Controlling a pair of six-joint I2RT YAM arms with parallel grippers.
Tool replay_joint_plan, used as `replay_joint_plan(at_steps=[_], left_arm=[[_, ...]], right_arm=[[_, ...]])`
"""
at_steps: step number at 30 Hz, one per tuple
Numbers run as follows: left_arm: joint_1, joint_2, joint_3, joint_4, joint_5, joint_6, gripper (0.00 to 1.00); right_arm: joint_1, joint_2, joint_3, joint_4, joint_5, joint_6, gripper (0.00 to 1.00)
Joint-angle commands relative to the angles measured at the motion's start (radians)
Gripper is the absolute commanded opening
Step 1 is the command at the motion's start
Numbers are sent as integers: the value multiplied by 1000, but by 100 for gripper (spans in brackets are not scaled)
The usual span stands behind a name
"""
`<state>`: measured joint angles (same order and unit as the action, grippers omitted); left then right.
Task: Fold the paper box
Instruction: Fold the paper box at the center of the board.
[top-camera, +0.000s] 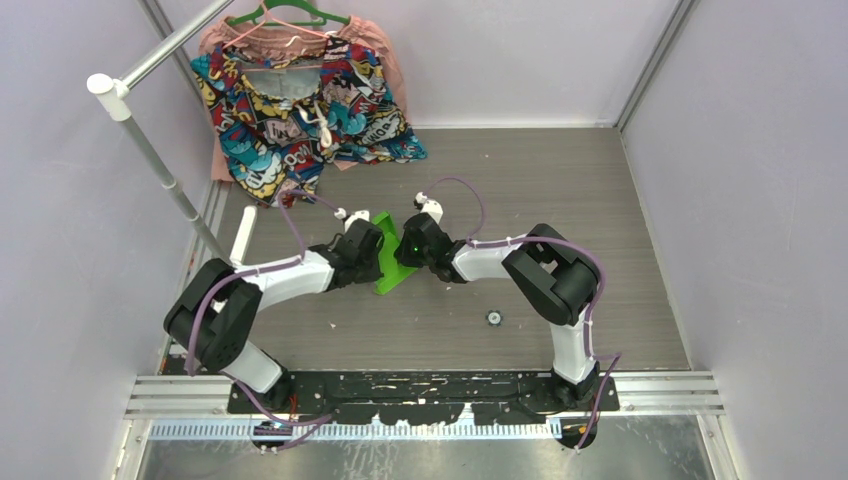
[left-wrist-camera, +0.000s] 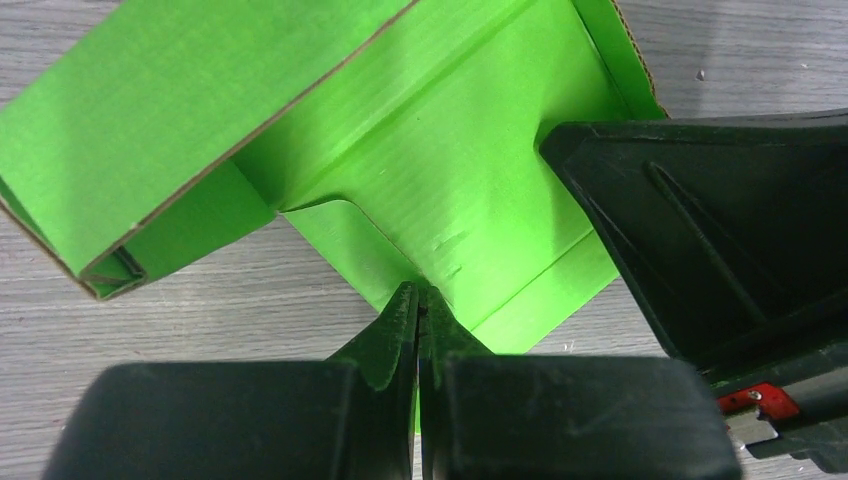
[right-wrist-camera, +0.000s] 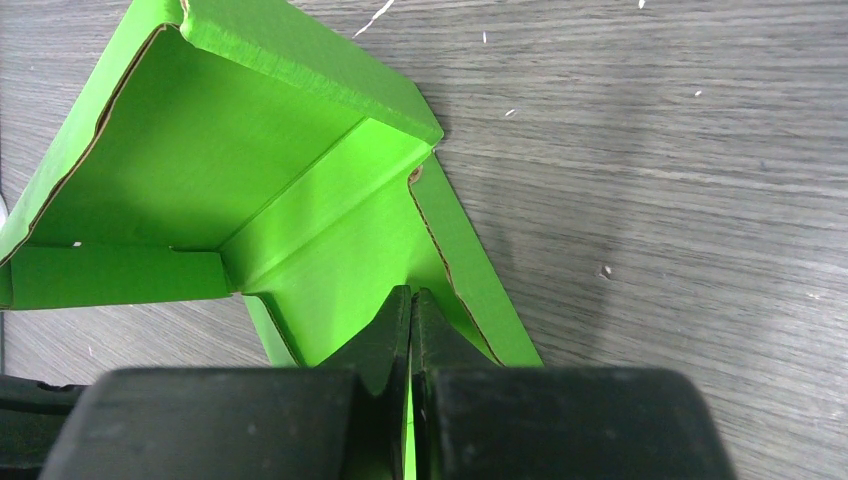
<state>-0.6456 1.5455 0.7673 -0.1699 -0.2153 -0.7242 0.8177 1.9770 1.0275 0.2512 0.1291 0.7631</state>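
The paper box (top-camera: 386, 262) is a bright lime-green card sheet, partly folded, lying on the grey table between my two arms. My left gripper (top-camera: 372, 250) is shut on one of its edges from the left. In the left wrist view the jaws (left-wrist-camera: 420, 292) pinch a flat panel (left-wrist-camera: 450, 150), and a folded wall stands at the upper left. My right gripper (top-camera: 405, 248) is shut on the opposite edge. In the right wrist view its tips (right-wrist-camera: 410, 294) clamp the card (right-wrist-camera: 250, 170) beside raised walls and a loose flap. The right gripper's black body (left-wrist-camera: 720, 230) also shows in the left wrist view.
A colourful patterned garment (top-camera: 300, 100) hangs on a green hanger at the back left, beside a slanted metal rack pole (top-camera: 160, 160). A small round object (top-camera: 493, 318) lies on the table near the right arm. A white strip (top-camera: 243, 235) lies at the left edge. Walls enclose the table.
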Motion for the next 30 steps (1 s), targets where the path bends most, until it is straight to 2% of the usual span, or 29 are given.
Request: replay_joint_plan(at_steps=[1, 10, 18, 23, 30], left_arm=[[3, 55, 15, 38, 28, -4, 0], [2, 41, 0, 43, 39, 4, 0], [10, -234, 44, -106, -46, 73, 0], [20, -362, 61, -234, -52, 97, 0], [15, -518, -100, -277, 21, 42, 0]], right_arm=[[21, 138, -90, -349, -30, -38, 1], [20, 145, -87, -351, -32, -39, 1], [21, 147, -83, -362, -31, -41, 1], [21, 152, -77, -366, -32, -41, 1], [21, 154, -80, -362, -30, -40, 1]])
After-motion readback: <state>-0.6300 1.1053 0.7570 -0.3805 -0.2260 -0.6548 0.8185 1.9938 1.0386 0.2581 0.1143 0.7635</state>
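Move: The left fingertips are at the paper box's left side flap, whose middle lies about 1 cm ahead, 2 cm left and 1 cm below. From that hand, the bottom panel's middle is roughly 3 cm ahead and 1 cm right, 2 cm lower, and the folded tray end some 8 cm ahead and 2 cm left. From the right hand, which keeps its tips on the panel, the left flap lies about 4 cm left, 2 cm back and 1 cm up. The left hand, fingers shut, stays at the left side flap for about the first half and creeps only a few millimetres farther in, then comes free and rises quickly by about 10 cm, drifting some 3 cm left and 2 cm back, away from the box, while the wrist tips its fingers up by about 10 degrees. The right hand holds its place throughout, its closed tips still resting on the bottom panel beside the right side flap. ##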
